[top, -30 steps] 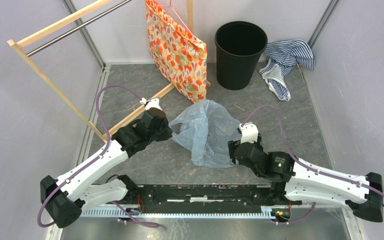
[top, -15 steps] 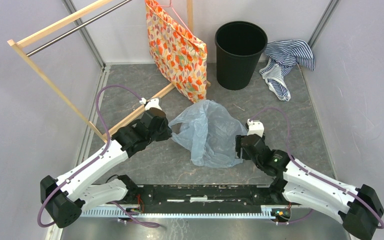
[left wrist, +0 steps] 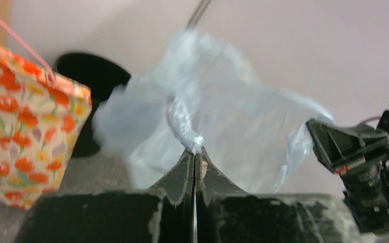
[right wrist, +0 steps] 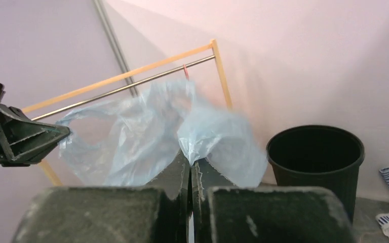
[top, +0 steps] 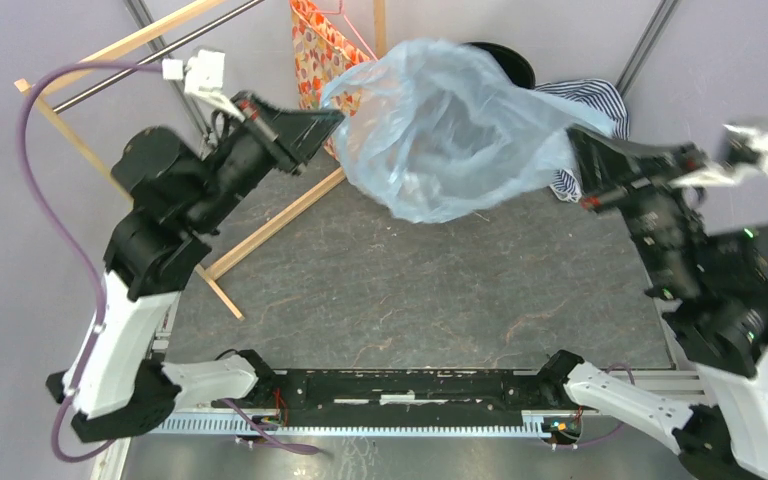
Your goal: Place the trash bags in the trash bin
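The pale-blue trash bag point(top: 450, 130) hangs in the air, stretched wide between both grippers over the back of the table. My left gripper point(top: 338, 115) is shut on a twisted bit of its left edge point(left wrist: 195, 152). My right gripper point(top: 572, 140) is shut on its right edge point(right wrist: 190, 159). The bag point(left wrist: 223, 116) billows and is blurred. The black trash bin point(top: 515, 62) stands behind and below the bag, mostly hidden in the top view. It stands upright with its dark mouth open in the right wrist view point(right wrist: 314, 157) and shows partly in the left wrist view point(left wrist: 88, 71).
An orange floral fabric bag point(top: 315, 40) hangs left of the bin point(left wrist: 20, 126). A blue-white striped cloth point(top: 600, 100) lies right of the bin. A wooden rack with a metal rail point(top: 110, 60) stands at the back left, its base bar point(top: 280, 220) slanting across the table.
The right gripper has shut on the bag's right edge. Both arms have risen from the table and carried the bag up and back toward the bin, spreading it between them.
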You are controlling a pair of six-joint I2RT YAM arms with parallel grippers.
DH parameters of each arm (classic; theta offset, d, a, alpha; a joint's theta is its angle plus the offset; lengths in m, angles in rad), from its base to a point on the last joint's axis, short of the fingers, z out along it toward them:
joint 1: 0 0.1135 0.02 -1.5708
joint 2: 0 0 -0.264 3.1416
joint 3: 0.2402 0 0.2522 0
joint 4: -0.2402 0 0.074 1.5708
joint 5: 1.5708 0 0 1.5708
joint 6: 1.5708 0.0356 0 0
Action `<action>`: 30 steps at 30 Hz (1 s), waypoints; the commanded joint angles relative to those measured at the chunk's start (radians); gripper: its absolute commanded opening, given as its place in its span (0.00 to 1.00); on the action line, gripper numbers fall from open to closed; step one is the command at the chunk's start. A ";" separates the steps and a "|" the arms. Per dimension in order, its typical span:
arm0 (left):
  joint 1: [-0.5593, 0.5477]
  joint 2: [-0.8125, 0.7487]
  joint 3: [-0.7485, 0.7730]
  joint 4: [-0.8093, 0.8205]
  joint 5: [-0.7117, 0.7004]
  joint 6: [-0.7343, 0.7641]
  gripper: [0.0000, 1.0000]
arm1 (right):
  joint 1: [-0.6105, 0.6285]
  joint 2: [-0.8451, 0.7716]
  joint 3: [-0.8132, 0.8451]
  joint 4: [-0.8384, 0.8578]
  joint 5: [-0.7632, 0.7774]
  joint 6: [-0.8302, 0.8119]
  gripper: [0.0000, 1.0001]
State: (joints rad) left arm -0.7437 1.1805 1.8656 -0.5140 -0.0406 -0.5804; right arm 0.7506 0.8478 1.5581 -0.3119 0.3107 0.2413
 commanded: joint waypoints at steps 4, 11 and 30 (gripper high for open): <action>-0.137 -0.038 -0.771 0.002 -0.021 -0.050 0.02 | 0.012 -0.049 -0.805 -0.056 -0.141 0.112 0.00; -0.305 -0.156 -0.966 -0.045 -0.120 -0.198 0.02 | 0.085 -0.166 -0.834 -0.197 -0.052 0.161 0.00; -0.308 -0.305 -0.912 -0.167 -0.406 -0.322 0.34 | 0.085 -0.061 -0.456 -0.390 0.074 0.110 0.00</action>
State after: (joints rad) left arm -1.0515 0.8986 1.0046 -0.6899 -0.3740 -0.8154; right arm 0.8314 0.7994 1.0859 -0.6872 0.3771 0.3439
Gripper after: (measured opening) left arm 0.284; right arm 0.006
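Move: The trash bag is pinched at its rim by both my shut hands and billows between them: its middle lies about 9 cm right and 5 cm ahead of my left hand, 10 cm left and 5 cm ahead of my right, roughly level. The trash bin stands some 37 cm ahead of my right hand, hardly to its left, 43 cm lower. From my left hand the flowered cloth hangs 27 cm ahead, 4 cm left and 32 cm lower. I whip the bag down with both hands, nearly 50 cm, wrists pitching steeply downward and my left hand also drawing back about 9 cm. Then both rebound some 20 cm, tipping partly up again, and slow with a slight sink. My right fingers keep their pinch; at the end my left fingers start to part around their strand of bag. ##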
